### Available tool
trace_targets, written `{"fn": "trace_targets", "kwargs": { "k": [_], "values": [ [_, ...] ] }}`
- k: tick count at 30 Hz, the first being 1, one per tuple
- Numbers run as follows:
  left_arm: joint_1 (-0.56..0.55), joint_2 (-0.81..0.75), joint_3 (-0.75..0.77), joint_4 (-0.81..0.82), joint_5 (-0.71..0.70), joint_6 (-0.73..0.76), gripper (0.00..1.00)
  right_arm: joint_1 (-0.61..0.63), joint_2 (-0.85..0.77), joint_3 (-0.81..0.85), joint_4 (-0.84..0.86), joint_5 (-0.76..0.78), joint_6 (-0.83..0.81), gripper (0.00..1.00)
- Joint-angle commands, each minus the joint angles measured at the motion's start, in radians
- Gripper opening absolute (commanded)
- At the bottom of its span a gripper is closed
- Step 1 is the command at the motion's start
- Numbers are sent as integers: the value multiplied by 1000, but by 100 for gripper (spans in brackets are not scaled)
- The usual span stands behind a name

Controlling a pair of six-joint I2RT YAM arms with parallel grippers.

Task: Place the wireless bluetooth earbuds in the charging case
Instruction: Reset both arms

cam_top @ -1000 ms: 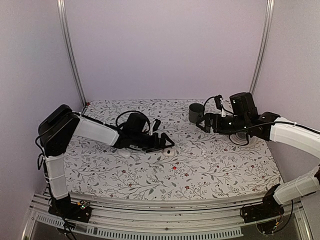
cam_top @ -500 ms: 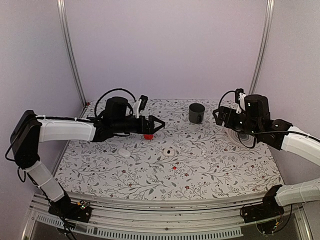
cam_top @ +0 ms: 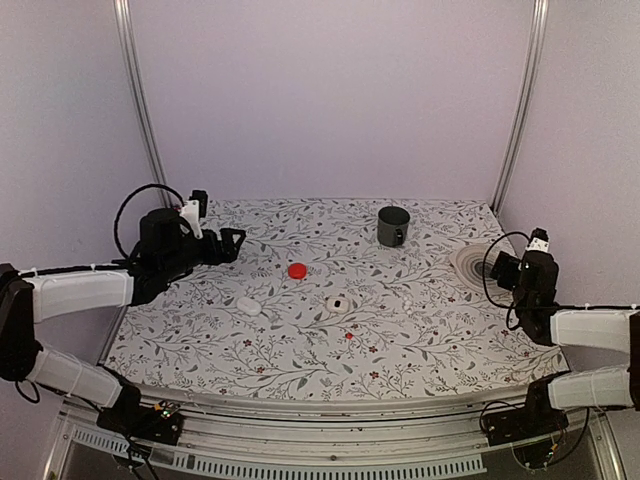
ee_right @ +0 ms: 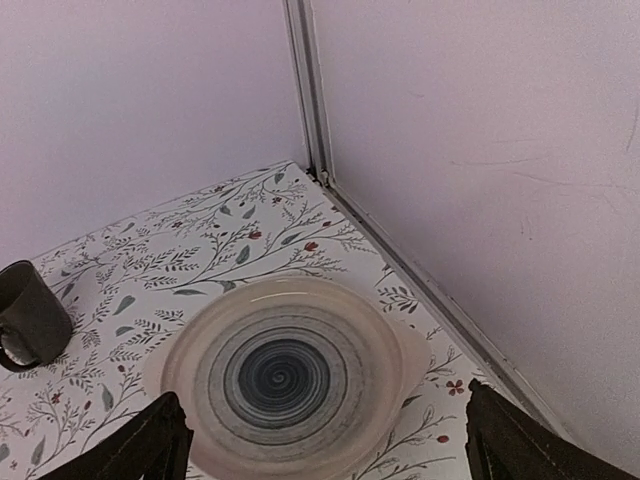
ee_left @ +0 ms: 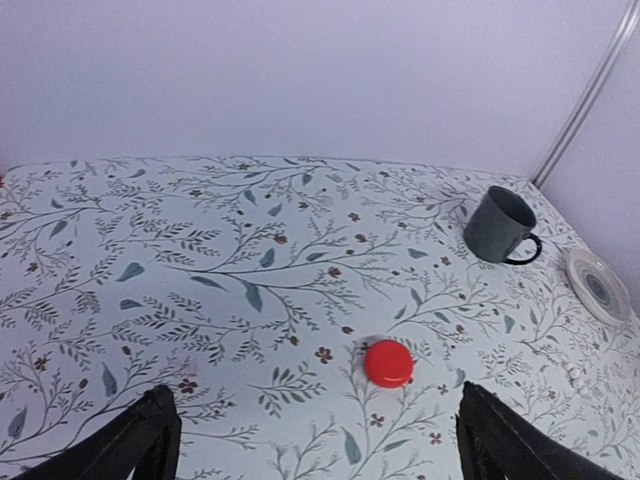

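The charging case [cam_top: 338, 301], small and cream-white with dark hollows, lies in the middle of the flowered table. A tiny white piece [cam_top: 408, 303], probably an earbud, lies to its right. An oval white piece [cam_top: 249, 307] lies to its left. My left gripper [cam_top: 231, 245] hovers open at the far left, well away from the case, nothing between its fingers [ee_left: 150, 430]. In the left wrist view the left gripper [ee_left: 315, 405] faces the red disc [ee_left: 387, 362]. My right gripper [cam_top: 489, 267] is open at the right edge. In its wrist view the right gripper [ee_right: 322, 402] hangs over the plate [ee_right: 215, 340].
A flat red disc [cam_top: 297, 270] lies left of the case, and a small red speck [cam_top: 348, 336] in front of it. A grey mug [cam_top: 393, 225] stands at the back. The swirl-patterned plate [cam_top: 470, 262] sits at the right near the corner post [ee_right: 305, 90].
Both arms have drawn back from the table's middle: the left out to the far left, away from the red disc, the right back to the right edge. Both grippers stayed open.
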Motion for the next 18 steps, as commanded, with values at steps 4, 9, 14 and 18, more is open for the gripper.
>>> {"fn": "trace_targets", "kwargs": {
  "k": [4, 9, 14, 18],
  "values": [
    [202, -39, -103, 96, -11, 74, 96, -105, 277, -201, 894, -132, -219, 98],
    [273, -35, -167, 212, -96, 123, 96, -122, 384, -150, 901, -331, -313, 99],
    [290, -29, -217, 328, -284, 219, 96, -150, 428, -99, 844, -353, -274, 99],
    [292, 18, -326, 556, -476, 325, 96, -152, 428, -102, 849, -347, -271, 99]
  ]
}}
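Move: To the left hand's right, some 25 cm off, 6 back and 15 below, the charging case lies on the table; the red disc is about 14 to this hand's right and 6 ahead, the white piece some 7 back, almost beneath. From the right hand the case is roughly 42 cm left and 2 back. The plate lies 10 cm ahead of the right hand and 11 lower, the mug 20 ahead and 24 left. Swinging out to the left by about 16 cm and slowing, the empty, open left hand draws away from the charging case and red disc, sinking slightly and turning some 25 degrees counter-clockwise. The open right hand dips and drifts right, then comes back left and up while easing forward, ending about 3 cm nearer the plate, fingers tipped up and turned slightly counter-clockwise. ##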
